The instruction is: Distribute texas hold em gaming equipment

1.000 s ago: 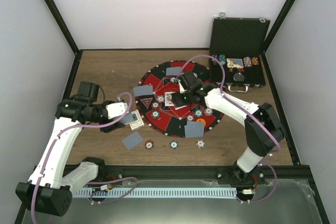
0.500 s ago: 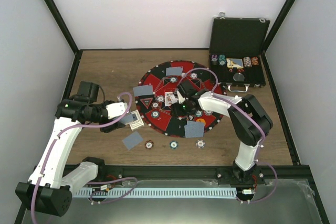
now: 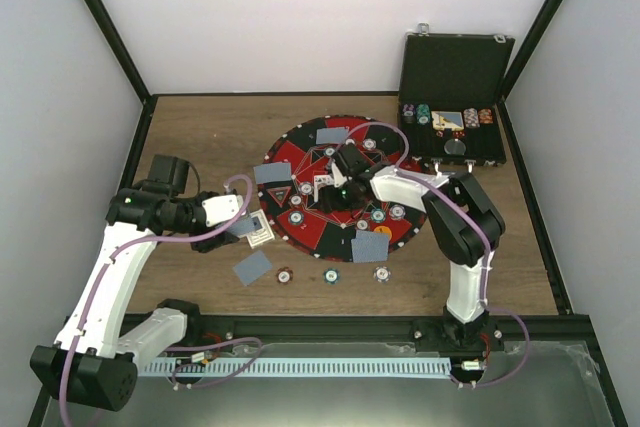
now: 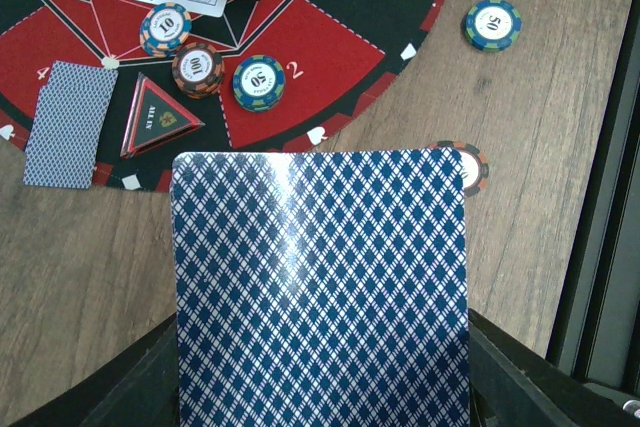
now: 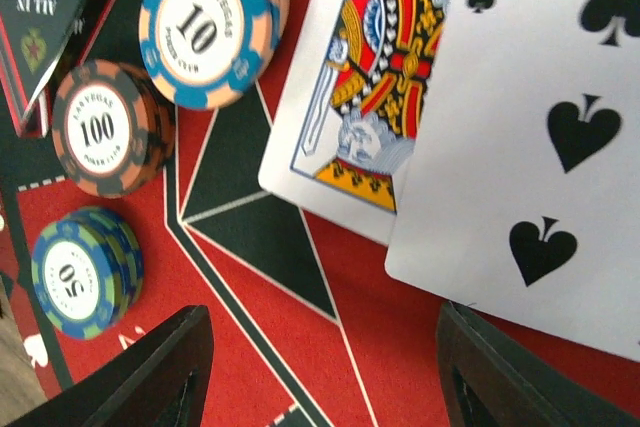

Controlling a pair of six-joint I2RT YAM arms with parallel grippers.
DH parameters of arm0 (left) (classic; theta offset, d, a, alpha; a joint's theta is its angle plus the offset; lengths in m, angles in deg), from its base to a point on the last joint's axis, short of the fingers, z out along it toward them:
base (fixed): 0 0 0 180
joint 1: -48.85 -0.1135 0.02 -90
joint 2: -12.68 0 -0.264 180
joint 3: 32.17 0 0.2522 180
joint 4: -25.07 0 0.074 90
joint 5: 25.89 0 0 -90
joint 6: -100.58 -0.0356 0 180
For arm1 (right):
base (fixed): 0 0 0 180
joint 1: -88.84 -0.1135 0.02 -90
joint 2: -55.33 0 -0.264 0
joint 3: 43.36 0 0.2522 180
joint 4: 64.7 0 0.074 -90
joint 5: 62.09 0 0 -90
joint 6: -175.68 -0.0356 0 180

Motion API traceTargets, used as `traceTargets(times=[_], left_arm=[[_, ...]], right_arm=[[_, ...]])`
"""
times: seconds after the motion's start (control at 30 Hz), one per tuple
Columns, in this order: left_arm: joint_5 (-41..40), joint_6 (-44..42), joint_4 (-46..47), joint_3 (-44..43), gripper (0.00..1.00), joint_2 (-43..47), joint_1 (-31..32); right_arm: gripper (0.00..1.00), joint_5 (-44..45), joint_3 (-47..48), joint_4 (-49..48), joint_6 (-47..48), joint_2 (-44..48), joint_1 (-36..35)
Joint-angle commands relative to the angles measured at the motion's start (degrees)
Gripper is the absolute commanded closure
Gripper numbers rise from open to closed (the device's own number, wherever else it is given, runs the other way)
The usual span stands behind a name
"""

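My left gripper [image 4: 320, 387] is shut on a blue-backed playing card [image 4: 320, 287] held over the wood just off the mat's left edge, as the top view shows [image 3: 252, 228]. My right gripper [image 5: 320, 327] hangs open low over the red-and-black mat [image 3: 322, 239], with only the mat between its fingers. A face-up king of spades [image 5: 375, 97] and a spade card [image 5: 540, 147] lie just ahead of it. Three striped chips [image 5: 205, 22] and the black triangular marker [image 5: 45, 17] sit to their left.
Face-down cards lie on the mat [image 3: 370, 245] and on the wood [image 3: 253, 268]. Three chips [image 3: 331, 275] sit in a row near the front edge. The black hinged case [image 3: 455, 132] stands open at the back right, holding more chips.
The right arm has folded its elbow inward and its gripper has shifted a little left over the mat's centre. The left arm and its card have not moved.
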Motion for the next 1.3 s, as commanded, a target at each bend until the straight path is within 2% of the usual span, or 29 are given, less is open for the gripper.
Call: traceTargets(times=[0.0, 0.17, 0.37, 0.4, 0.5, 0.6, 0.7, 0.83, 1.07, 1.27], left_arm=[[1.7, 0.1, 0.6, -0.6, 0.96, 0.2, -0.1], [1.6, 0.1, 0.5, -0.6, 0.95, 0.4, -0.1], [2.0, 0.0, 0.4, -0.4, 0.95, 0.3, -0.1], [2.1, 0.0, 0.5, -0.4, 0.96, 0.3, -0.1], [2.5, -0.1, 0.6, -0.3, 0.95, 0.1, -0.1], [2.8, 0.0, 0.7, -0.3, 0.95, -0.1, -0.1], [3.1, 0.2, 0.7, -0.4, 0.95, -0.1, -0.1], [3.2, 0.2, 0.6, -0.4, 0.95, 0.2, -0.1], [2.8, -0.2, 0.4, -0.4, 0.95, 0.4, -0.1], [3.3, -0.2, 0.4, -0.4, 0.95, 0.4, -0.1]], right_arm=[[0.37, 0.0, 2.0, -0.9, -0.9, -4.4, 0.4], [0.37, -0.7, 2.8, -0.6, -0.9, -3.2, 0.5], [0.36, -6.0, 0.7, -0.4, -2.3, 6.0, 0.4], [0.34, -8.0, 0.1, -1.0, -3.3, 8.1, 0.4], [0.19, -15.1, -2.2, -5.0, -10.1, 14.6, -0.2], [0.14, -18.0, -2.3, -9.3, -16.8, 19.0, -3.4], [0.07, -19.5, 0.3, -11.0, -20.0, 19.4, -8.1], [0.05, -21.8, 1.8, -15.4, -23.3, 18.6, -13.3], [0.05, -25.2, 0.9, -22.8, -27.7, 16.4, -17.3], [0.07, -26.8, 2.7, -25.0, -29.6, 12.5, -18.6]])
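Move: The deck, held up in my left hand, is what my right hand wants next: about 20 cm to its left, some 14 cm back and 18 cm above. Just ahead, about 5 cm out and 2 cm right at table level, lies the face-up spade card. The blue 50 chips stand 8 cm left and 1 cm back, the all-in triangle 11 cm left and 4 cm out. My left hand has the deck between its fingers, its middle 2 cm right of, 2 cm below and 1 cm ahead of the hand point. I finish nudging the spade card forward with my right fingertips, roughly 1 cm, then lift off and sweep about 20 cm up, 15 cm left and 14 cm back over the chips towards the deck. On the way I roll the wrist some 40 degrees so the fingers point left, and spread them nearly full open. My left hand keeps holding the deck still. ##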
